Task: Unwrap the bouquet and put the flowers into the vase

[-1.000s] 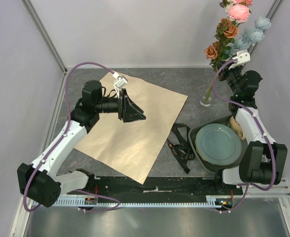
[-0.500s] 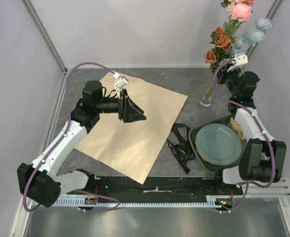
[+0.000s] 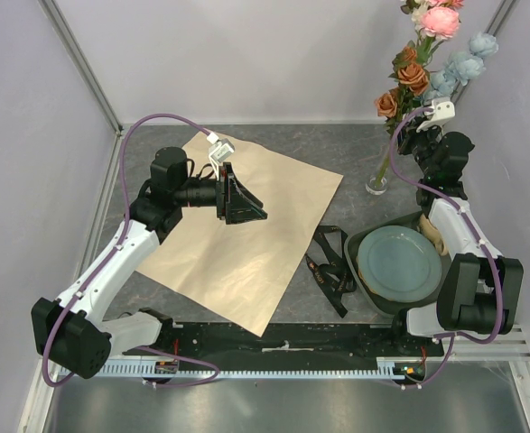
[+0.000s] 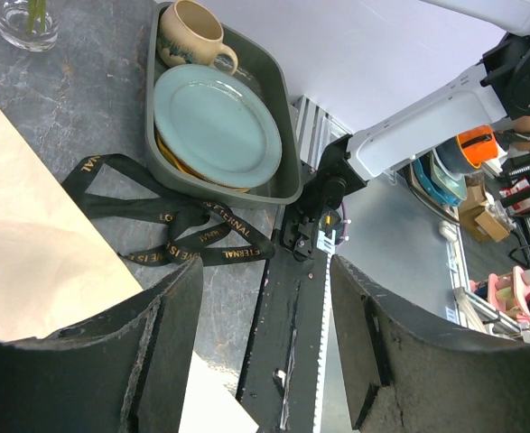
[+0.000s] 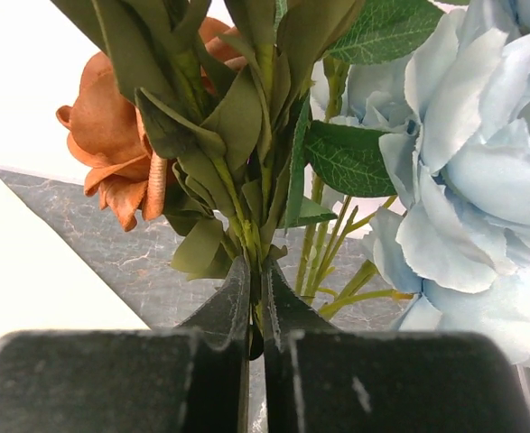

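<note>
The flowers, pink, rust-orange and pale blue, stand with their green stems in the small clear vase at the back right. My right gripper is shut on a green stem just below the leaves, its fingertips pinching it. The bouquet is undone. Its kraft paper lies flat on the table and the black ribbon lies loose beside it. My left gripper hovers open over the paper, with nothing between its fingers.
A dark tray at the front right holds a pale green plate and a beige mug. In the left wrist view the vase, mug, plate and ribbon show. Walls close in on both sides.
The flower heads have shifted slightly along with the right gripper, whose jaws have stayed shut on the stem. The left arm has not moved.
</note>
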Robot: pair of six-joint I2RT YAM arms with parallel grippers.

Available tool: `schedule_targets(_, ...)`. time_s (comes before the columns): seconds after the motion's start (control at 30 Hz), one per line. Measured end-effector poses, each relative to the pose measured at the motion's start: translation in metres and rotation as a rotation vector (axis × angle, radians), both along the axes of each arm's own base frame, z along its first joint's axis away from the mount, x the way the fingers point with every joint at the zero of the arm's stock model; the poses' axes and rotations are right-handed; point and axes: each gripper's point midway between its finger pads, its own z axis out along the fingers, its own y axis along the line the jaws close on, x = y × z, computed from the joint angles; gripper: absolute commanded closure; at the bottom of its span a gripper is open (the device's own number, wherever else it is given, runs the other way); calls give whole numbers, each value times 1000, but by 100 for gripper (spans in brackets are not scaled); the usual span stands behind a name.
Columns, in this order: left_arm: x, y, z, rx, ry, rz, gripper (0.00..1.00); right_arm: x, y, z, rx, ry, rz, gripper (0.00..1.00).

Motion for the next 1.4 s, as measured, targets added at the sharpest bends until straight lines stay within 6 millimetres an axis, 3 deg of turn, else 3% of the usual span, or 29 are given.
schedule_targets(0.33,0,0,0,0,0,0,35,-1,1,-8,9,26,2,65)
schedule_targets(0.63,-1,-1,0,0,0,-5,35,-2,5,-20,9,76,3,53)
schedule_targets(1.4,-3,-2,-1,0,2,-11,35,-26,18,-6,7,71,-30,20)
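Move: Some 3 cm ahead of the right hand and about 1 cm to its left stands the vase, its middle roughly 20 cm below; that hand still pinches the brown roses' stems above the mouth. The blue flowers hang about 4 cm ahead, 8 cm right and 8 cm higher. The plate lies around 24 cm back, 3 cm right, the mug 14 cm back, 15 cm right, both some 26 cm below. From the left hand, the vase is about 28 cm ahead, 36 cm right and 21 cm down. Opening from nearly shut to about three quarters, the right fingers let go of the brown roses' stems above the vase mouth. Meanwhile the hand first sinks about 2 cm, tipping slightly down, then draws back some 2.5 cm and drifts left nearly 2 cm, rising a little, to back off from the stems. ##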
